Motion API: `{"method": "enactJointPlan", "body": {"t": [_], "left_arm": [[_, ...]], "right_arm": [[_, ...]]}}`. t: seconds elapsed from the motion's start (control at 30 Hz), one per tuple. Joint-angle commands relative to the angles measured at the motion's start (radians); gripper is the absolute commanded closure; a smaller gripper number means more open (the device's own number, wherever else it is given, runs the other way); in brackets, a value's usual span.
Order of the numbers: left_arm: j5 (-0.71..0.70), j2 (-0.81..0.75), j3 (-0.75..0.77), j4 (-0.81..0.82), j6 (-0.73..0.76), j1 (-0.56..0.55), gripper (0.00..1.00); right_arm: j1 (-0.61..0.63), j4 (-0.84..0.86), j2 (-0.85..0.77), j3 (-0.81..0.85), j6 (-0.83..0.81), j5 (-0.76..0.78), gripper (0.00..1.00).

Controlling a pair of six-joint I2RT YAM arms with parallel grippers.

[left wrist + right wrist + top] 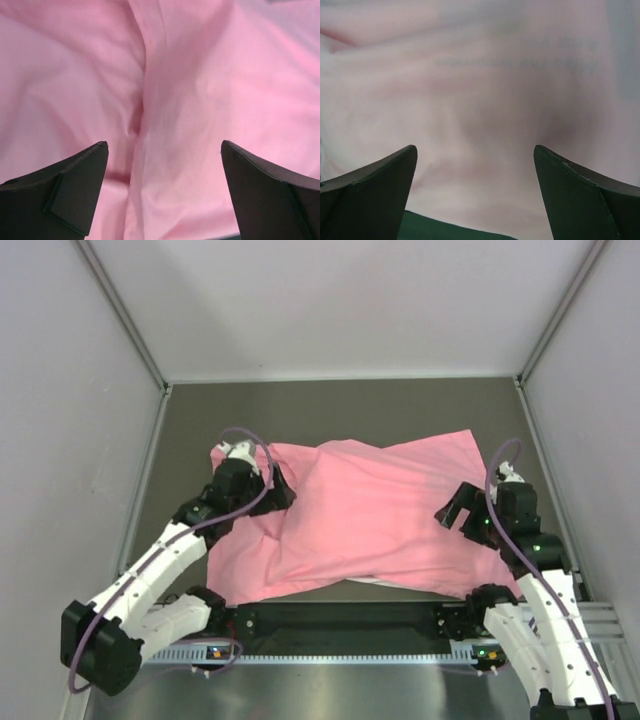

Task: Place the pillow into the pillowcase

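Observation:
The pink pillowcase [380, 510] lies spread over the dark table and bulges in the middle. Of the pillow [378, 583] only a thin white edge shows, at the case's near side; the rest is hidden under the pink fabric. My left gripper [277, 490] hangs over the case's left part, open, with creased pink satin [200, 90] below its fingers and nothing between them [165, 144]. My right gripper [455, 512] is at the case's right edge, open and empty [475, 147]. Under it lies pale pink fabric [485, 115] with faint grey lettering showing through.
Grey walls close the table [330, 405] in on the left, back and right. A black rail [340, 618] with both arm bases runs along the near edge, just below the pillowcase. A strip of green table surface [445, 231] shows under the right gripper.

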Motion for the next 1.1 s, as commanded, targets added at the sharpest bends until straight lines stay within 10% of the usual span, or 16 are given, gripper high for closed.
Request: {"method": "enactJointPlan", "body": {"t": [0.0,0.3,0.33,0.4,0.57,0.77,1.07], "left_arm": [[0.016,-0.017,-0.120,0.011,-0.098,-0.090,0.01],[0.133,0.041,-0.248,0.206,-0.172,-0.156,0.11],[0.142,0.065,-0.235,0.217,-0.171,-0.165,0.19],[0.177,0.131,-0.228,0.248,-0.169,-0.186,0.33],[0.228,0.193,-0.257,0.369,-0.174,-0.196,1.00],[0.084,0.207,-0.035,0.150,-0.031,-0.127,1.00],[0.237,0.386,0.326,0.041,0.093,0.209,1.00]], "right_arm": [[0.021,-0.126,-0.013,-0.030,0.110,0.136,0.00],[0.036,0.013,0.052,-0.153,0.174,0.119,0.13],[0.044,0.052,0.069,-0.183,0.169,0.059,0.53],[0.088,0.128,0.129,-0.198,0.178,0.024,1.00],[0.277,0.173,0.209,-0.098,0.192,0.114,1.00],[0.292,0.195,0.328,0.124,0.109,0.094,1.00],[0.173,0.167,0.639,0.522,-0.003,0.128,0.94]]}}
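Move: The left hand is going for the pillowcase cloth over the pillow's left end, about 6 cm back, 7 cm to its right and 11 cm below. The right hand is going for the cloth over the pillow's right end, some 7 cm below, only 2 cm back and 1 cm right. The exposed pillow edge shows about 17 cm back and 16 cm left of the right hand. The pillowcase's near left corner lies about 26 cm back and 14 cm left of the left hand. Down and back, drifting right, the left hand sinks some 11 cm onto the covered pillow while the right drops about 7 cm nearly in place. Both shut on the pillowcase and, keeping hold, pull the covered pillow forward and up by roughly 10 cm and somewhat left, speeding up, with the fingertips coming up from their nose-down tilt. ##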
